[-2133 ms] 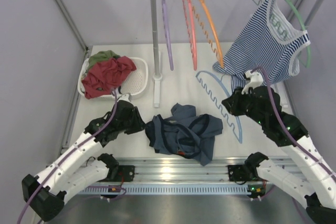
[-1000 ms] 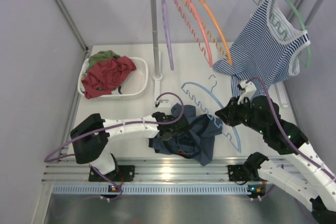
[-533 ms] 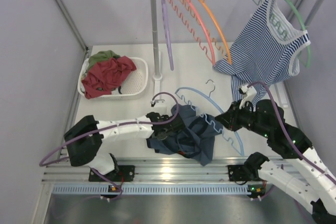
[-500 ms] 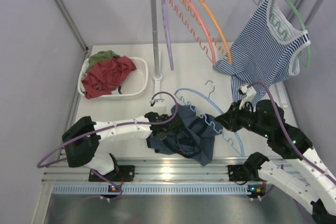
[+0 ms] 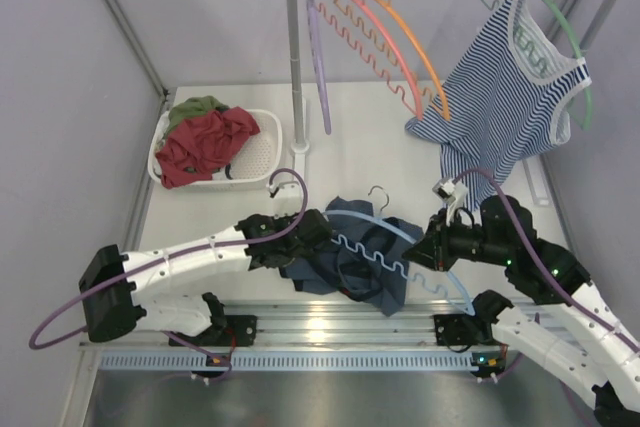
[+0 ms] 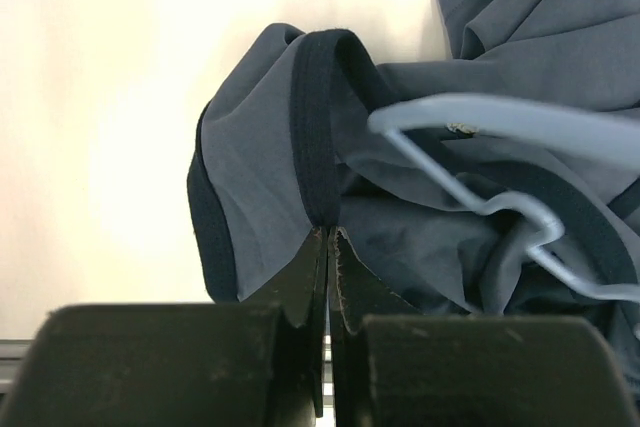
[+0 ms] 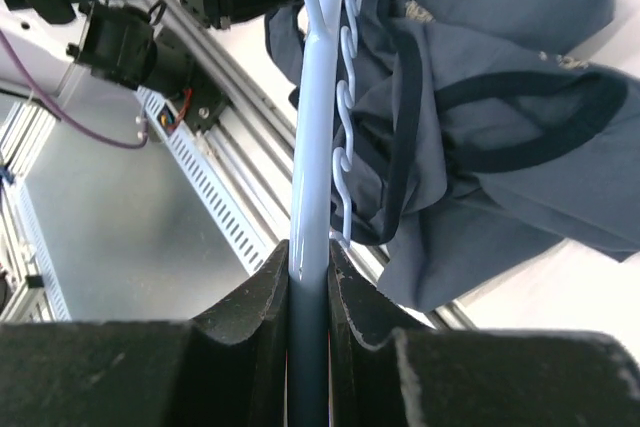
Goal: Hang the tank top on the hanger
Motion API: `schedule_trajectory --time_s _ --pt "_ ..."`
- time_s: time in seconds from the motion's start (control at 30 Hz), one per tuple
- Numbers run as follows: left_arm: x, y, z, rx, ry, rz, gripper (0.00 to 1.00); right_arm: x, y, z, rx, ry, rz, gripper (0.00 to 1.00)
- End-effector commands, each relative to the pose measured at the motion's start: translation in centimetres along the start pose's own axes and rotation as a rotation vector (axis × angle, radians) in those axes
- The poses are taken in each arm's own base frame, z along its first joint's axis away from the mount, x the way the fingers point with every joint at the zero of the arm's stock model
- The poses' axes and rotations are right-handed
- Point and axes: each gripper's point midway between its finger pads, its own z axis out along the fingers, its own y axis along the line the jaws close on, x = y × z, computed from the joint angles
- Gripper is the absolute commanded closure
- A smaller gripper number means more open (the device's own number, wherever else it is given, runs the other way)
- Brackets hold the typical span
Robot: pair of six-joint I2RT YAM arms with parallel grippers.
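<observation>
The dark navy tank top (image 5: 378, 287) lies crumpled on the table near the front edge. My left gripper (image 5: 303, 238) is at its left side. In the left wrist view that gripper (image 6: 328, 233) is shut on a dark trimmed edge of the tank top (image 6: 255, 197). The light-blue hanger (image 5: 381, 259) lies tilted across the top of the garment, hook (image 5: 377, 190) toward the back. My right gripper (image 5: 430, 251) holds its right arm. In the right wrist view the right gripper (image 7: 308, 247) is shut on the hanger (image 7: 322, 97), with the tank top (image 7: 500, 177) beyond.
A white basket (image 5: 262, 155) with a red garment (image 5: 205, 142) sits at back left. The rail stand (image 5: 293, 67) carries a purple hanger (image 5: 318, 57), a pink hanger (image 5: 372, 29), an orange hanger (image 5: 412, 42), and a striped tank top (image 5: 510, 87) on a green hanger (image 5: 584, 67). Aluminium rails (image 5: 330, 332) run along the near edge.
My left gripper has shut on the tank top's edge and its arm has drawn back left. The right arm has carried the hanger left and nearer, over the garment.
</observation>
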Motion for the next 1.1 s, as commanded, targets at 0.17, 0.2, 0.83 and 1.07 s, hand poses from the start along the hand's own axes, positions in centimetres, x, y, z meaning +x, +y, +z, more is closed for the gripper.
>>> schedule_trajectory --time_s 0.17,0.2,0.83,1.07 --pt "-1.0 0.3 -1.1 0.037 -0.022 0.011 1.00 0.5 2.3 0.8 -0.167 0.017 -0.024 1.00" --pt "-1.0 0.1 -1.3 0.049 -0.019 0.014 1.00 0.8 2.3 1.1 -0.178 0.025 -0.020 1.00" --pt "-0.5 -1.5 -4.9 0.260 0.073 0.177 1.00 0.1 3.2 6.5 -0.399 -0.012 -0.085 1.00" --pt "-2.5 0.2 -5.5 0.176 0.003 0.154 1.00 1.8 2.3 7.3 -0.378 0.034 -0.085 1.00"
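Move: The right hand pinches the blue hanger part-way along one shoulder. The tank top edge held up in the left fingers is its goal, roughly 7 cm ahead, 11 cm left and 12 cm below. The hanger's free left end floats about 3 cm ahead of the left hand, 1 cm right and 4 cm above. The bunched tank top centres some 6 cm right of the left hand, 1 cm nearer the base and 8 cm lower. Leftward and down, the right hand carries the blue hanger about 6 cm across and 5 cm lower, drawing back slightly before recovering, and turns some 15 degrees counter-clockwise, feeding the free end into the lifted opening beside the left fingers. The left hand keeps its pinch on the edge, lifts it about 3 cm while easing back, and swivels clockwise. ##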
